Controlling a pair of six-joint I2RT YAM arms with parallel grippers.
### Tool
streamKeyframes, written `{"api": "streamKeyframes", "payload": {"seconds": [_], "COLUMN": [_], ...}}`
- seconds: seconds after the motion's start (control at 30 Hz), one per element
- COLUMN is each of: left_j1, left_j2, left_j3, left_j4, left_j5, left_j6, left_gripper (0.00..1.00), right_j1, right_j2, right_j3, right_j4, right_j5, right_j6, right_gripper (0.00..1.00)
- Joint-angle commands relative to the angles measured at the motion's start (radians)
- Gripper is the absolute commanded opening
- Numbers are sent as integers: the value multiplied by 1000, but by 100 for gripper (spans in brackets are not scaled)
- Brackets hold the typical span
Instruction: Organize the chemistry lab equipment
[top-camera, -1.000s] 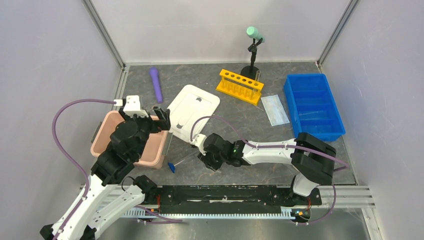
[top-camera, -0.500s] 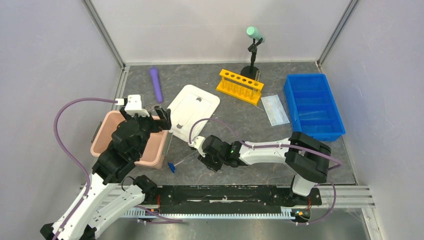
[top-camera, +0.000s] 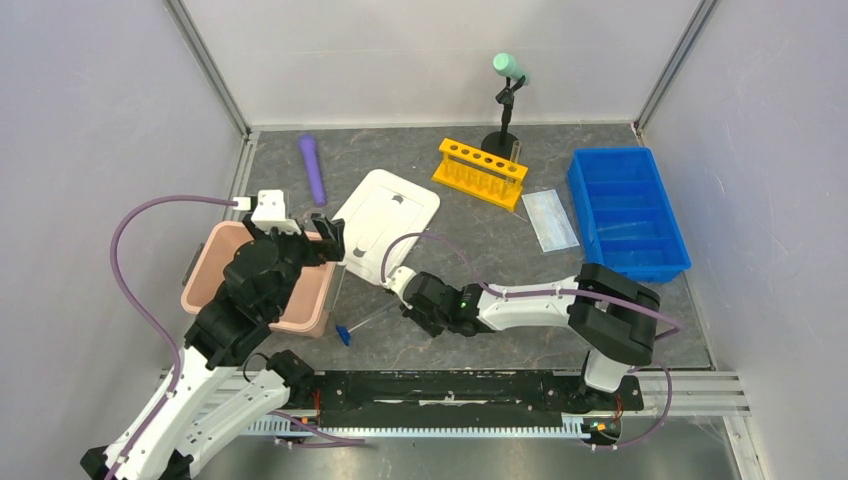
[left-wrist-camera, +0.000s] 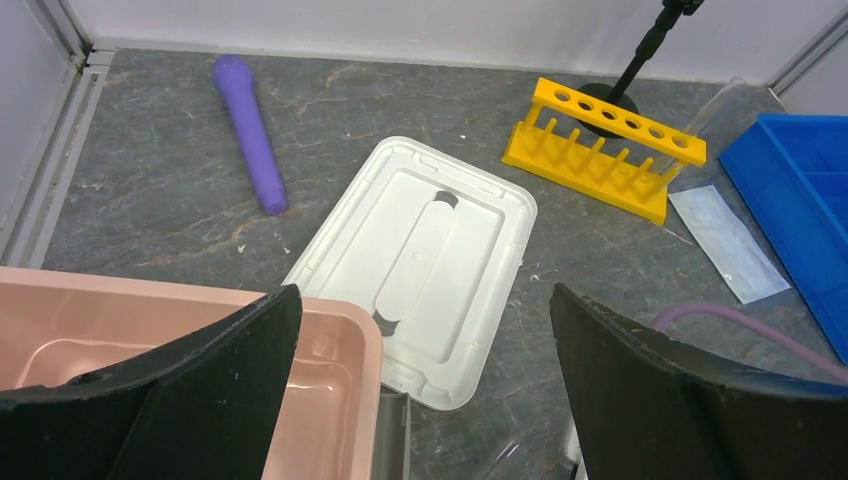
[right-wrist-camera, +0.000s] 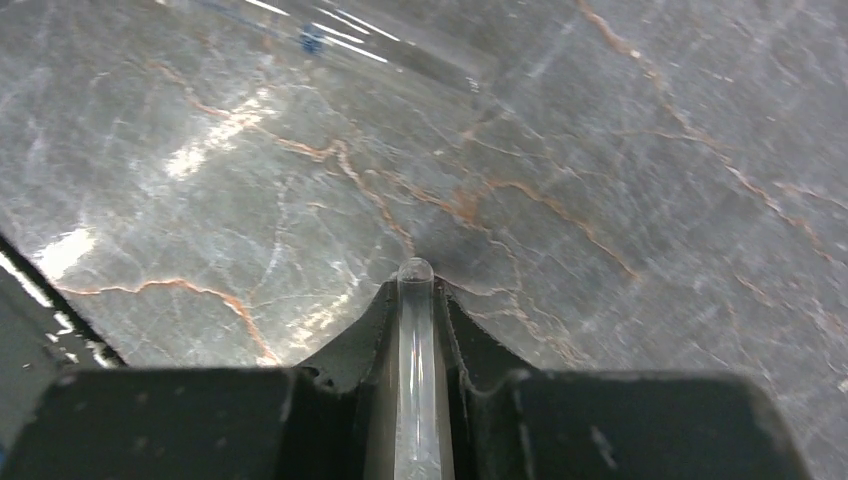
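Note:
In the right wrist view my right gripper (right-wrist-camera: 415, 290) is shut on a thin clear tube (right-wrist-camera: 415, 380), whose rounded end pokes just past the fingertips, low over the grey table. From above, this gripper (top-camera: 408, 305) sits at the table's front middle. A blue-capped tube (top-camera: 345, 333) lies just left of it. In the wrist view, this same tube (right-wrist-camera: 330, 45) lies on the table ahead. My left gripper (left-wrist-camera: 422, 295) hangs wide open and empty over the right rim of the pink bin (left-wrist-camera: 340, 330). A pale blue face mask (top-camera: 550, 219) lies by the blue bin.
A white lid (top-camera: 385, 222) lies right of the pink bin (top-camera: 205, 275). A yellow tube rack (top-camera: 480, 172) stands at the back, with a black stand (top-camera: 505, 100) behind it. A blue divided bin (top-camera: 628, 212) sits right, and a purple cylinder (top-camera: 313, 168) lies back left.
The right gripper's jaws have closed in on the clear tube, and its head has shifted slightly. The left arm has barely moved.

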Motion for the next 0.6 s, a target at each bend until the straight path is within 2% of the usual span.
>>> {"api": "streamKeyframes", "payload": {"seconds": [0.0, 0.23, 0.57], "left_j1": [-4, -4, -5], "left_j2": [7, 37, 142], "left_j3": [-8, -1, -5], "left_j4": [56, 58, 90], "left_j5": [36, 126, 435], "left_j6": [-21, -24, -54], "left_gripper": [100, 100, 98], "right_j1": [-11, -138, -230], "right_j2": [-84, -231, -442], "right_j3": [-36, -108, -160], "right_j4": [61, 219, 475], "right_j5": [116, 61, 60], "right_j6": [46, 166, 324], "right_gripper": [16, 17, 18]}}
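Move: The small test tube, already pinched in the right fingers just above the table, lies some 16 cm right of, 8 cm back from and 29 cm below the left gripper. From the left gripper, the white tray is about 21 cm ahead, 8 cm right. From the right gripper, the left gripper is 8 cm ahead, 16 cm left and 29 cm up, the graduated cylinder 3 cm ahead, 11 cm left, and the yellow rack 41 cm ahead, 13 cm right. Keep the test tube pinched and lift it with the right gripper, about 14 cm up and 9 cm forward, swinging the fingers up from their downward slant to point more to the left while turning clockwise. Meanwhile bring the left gripper, fingers still wide open, 5–6 cm right and slightly down towards the right gripper, yawing some 15 degrees clockwise. ##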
